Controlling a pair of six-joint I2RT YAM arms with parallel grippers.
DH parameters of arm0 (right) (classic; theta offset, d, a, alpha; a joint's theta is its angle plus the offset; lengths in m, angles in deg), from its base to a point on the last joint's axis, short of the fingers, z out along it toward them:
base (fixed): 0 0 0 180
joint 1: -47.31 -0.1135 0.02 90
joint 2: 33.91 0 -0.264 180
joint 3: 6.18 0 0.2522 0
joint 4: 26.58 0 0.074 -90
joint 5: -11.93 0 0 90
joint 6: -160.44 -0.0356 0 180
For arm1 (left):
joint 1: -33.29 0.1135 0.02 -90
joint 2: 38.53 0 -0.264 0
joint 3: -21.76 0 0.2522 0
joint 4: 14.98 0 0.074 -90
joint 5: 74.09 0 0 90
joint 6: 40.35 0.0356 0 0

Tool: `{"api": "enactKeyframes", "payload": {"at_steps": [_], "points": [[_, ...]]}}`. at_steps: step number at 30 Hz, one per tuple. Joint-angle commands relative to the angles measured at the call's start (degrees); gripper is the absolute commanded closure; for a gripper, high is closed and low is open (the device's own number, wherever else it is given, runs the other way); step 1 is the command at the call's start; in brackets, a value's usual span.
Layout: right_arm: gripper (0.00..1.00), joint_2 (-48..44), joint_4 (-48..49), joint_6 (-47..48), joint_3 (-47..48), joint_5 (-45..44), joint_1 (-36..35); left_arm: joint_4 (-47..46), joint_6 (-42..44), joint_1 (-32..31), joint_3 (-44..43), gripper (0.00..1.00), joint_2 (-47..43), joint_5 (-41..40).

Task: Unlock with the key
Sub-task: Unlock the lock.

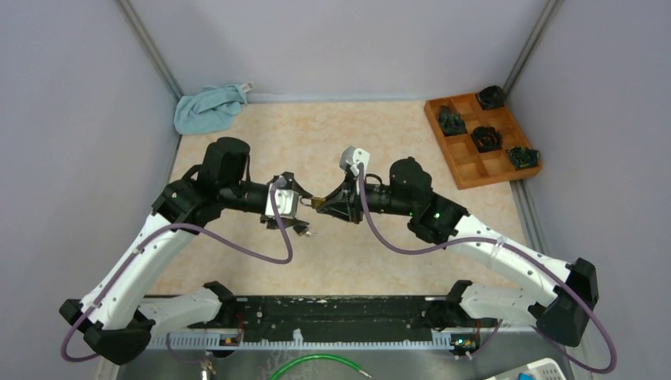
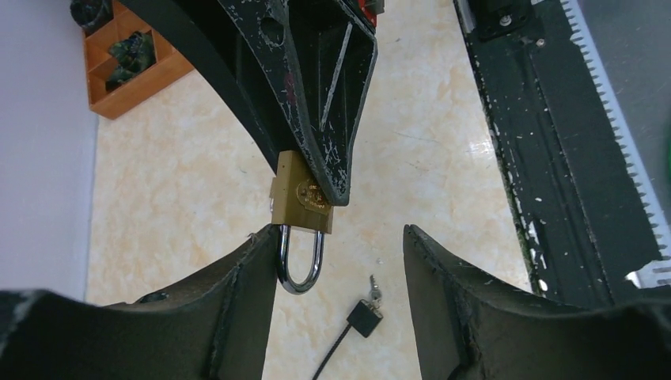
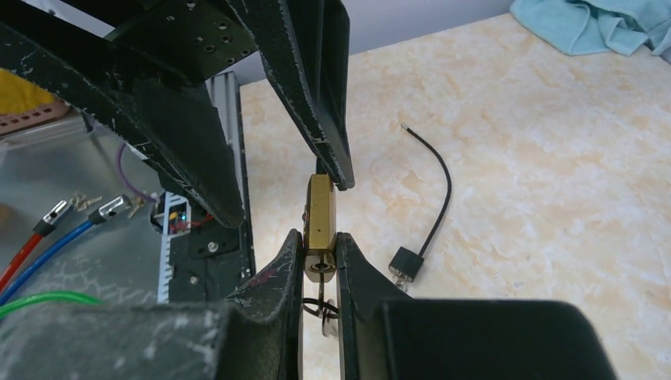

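A brass padlock (image 3: 320,212) is held above the table with my right gripper (image 3: 320,261) shut on its body. A key on a ring (image 3: 320,305) hangs from the keyhole between the right fingers. In the left wrist view the padlock (image 2: 301,198) hangs shackle (image 2: 301,265) down, both legs in the body. My left gripper (image 2: 332,269) is open around the shackle, which lies against one finger (image 2: 253,277). A second small key (image 2: 373,286) with a black fob (image 2: 365,318) and cord lies on the table below. From above, both grippers meet at the padlock (image 1: 316,202).
A teal cloth (image 1: 207,108) lies at the back left corner. A wooden compartment tray (image 1: 465,162) with dark objects stands at the back right. A black rail (image 1: 332,313) runs along the near edge. Grey walls close in both sides.
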State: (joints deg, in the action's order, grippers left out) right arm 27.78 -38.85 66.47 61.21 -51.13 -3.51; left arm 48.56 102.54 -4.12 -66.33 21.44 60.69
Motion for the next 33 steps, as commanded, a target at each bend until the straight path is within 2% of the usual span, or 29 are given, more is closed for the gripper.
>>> {"api": "enactKeyframes", "payload": {"at_steps": [1, 3, 5, 10, 11, 15, 18, 20, 24, 26, 29, 33], "points": [[1.0, 0.09, 1.11, 3.6, 5.08, 3.45, -0.44, 0.51, -4.8, 0.05, -0.74, 0.37, 0.12, 3.06], [1.0, 0.45, -0.05, 4.94, 6.05, 2.69, -1.26, 0.61, -5.59, 0.05, -0.77, 0.38, 0.68, 3.21], [1.0, 0.97, -1.99, 6.9, 7.5, 1.39, -2.39, 0.93, -6.27, 0.05, -0.89, 0.44, 1.53, 3.57], [1.0, 2.61, -7.31, 11.39, 10.48, -1.45, -4.97, 2.27, -4.73, 0.1, -1.87, 0.77, 2.47, 3.86], [1.0, 2.63, -7.78, 11.88, 10.71, -1.77, -5.32, 2.46, -4.24, 0.06, -1.88, 0.8, 2.54, 3.76], [1.0, 3.1, -9.21, 13.8, 11.5, -4.49, -6.5, 5.74, -1.53, 0.13, -3.02, 0.83, 3.49, 4.71], [1.0, 3.04, -9.57, 14.2, 11.89, -5.66, -6.69, 7.35, -1.21, 0.08, -3.46, 0.97, 4.01, 5.71], [0.93, 2.78, -8.9, 13.44, 11.86, -6.47, -6.72, 7.33, -1.16, 0.1, -3.33, 1.0, 4.03, 5.67], [0.59, 0.86, -7.09, 10.92, 10.48, -8.24, -6.72, 6.6, -1.72, 0.14, -2.9, 1.0, 3.56, 5.61], [0.48, -1.42, -6.95, 10.01, 9.52, -9.07, -6.65, 5.21, -2.97, 0.21, -2.4, 1.0, 2.98, 4.94], [0.41, -5.64, -7.24, 8.55, 7.85, -9.44, -6.46, 3.95, -4.81, 0.49, -1.88, 1.0, 2.14, 4.12], [0.41, -9.39, -8.97, 5.7, 6.09, -7.04, -3.27, 2.77, -7.73, 0.75, -0.99, 1.0, 1.59, 3.43]]}}
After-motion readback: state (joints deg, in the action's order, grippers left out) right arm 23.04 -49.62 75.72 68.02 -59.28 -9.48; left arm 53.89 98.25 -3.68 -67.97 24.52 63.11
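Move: The padlock's brass body is about 3 cm to the left of the right fingers and 1 cm ahead, at their height; those fingers hold the key at its end. From the open left hand the body lies some 3 cm to the right, 1 cm ahead and 2 cm lower. The black cable lock lies on the table roughly 27 cm below the left hand, about 6 cm back and 2 cm to its left. The right hand, still pinching the key, draws back about 2 cm and slightly left, rolling some 10 degrees and bringing the padlock into the left fingers, while the left hand sinks about 2 cm, tips roughly 10 degrees and closes on the shackle end of the body. Once the left grip holds, the right hand steadies, opens to let go of the key, and pulls away up nearly 5 cm and right about 2.5 cm, as the left hand keeps its pinch and eases slightly back. ##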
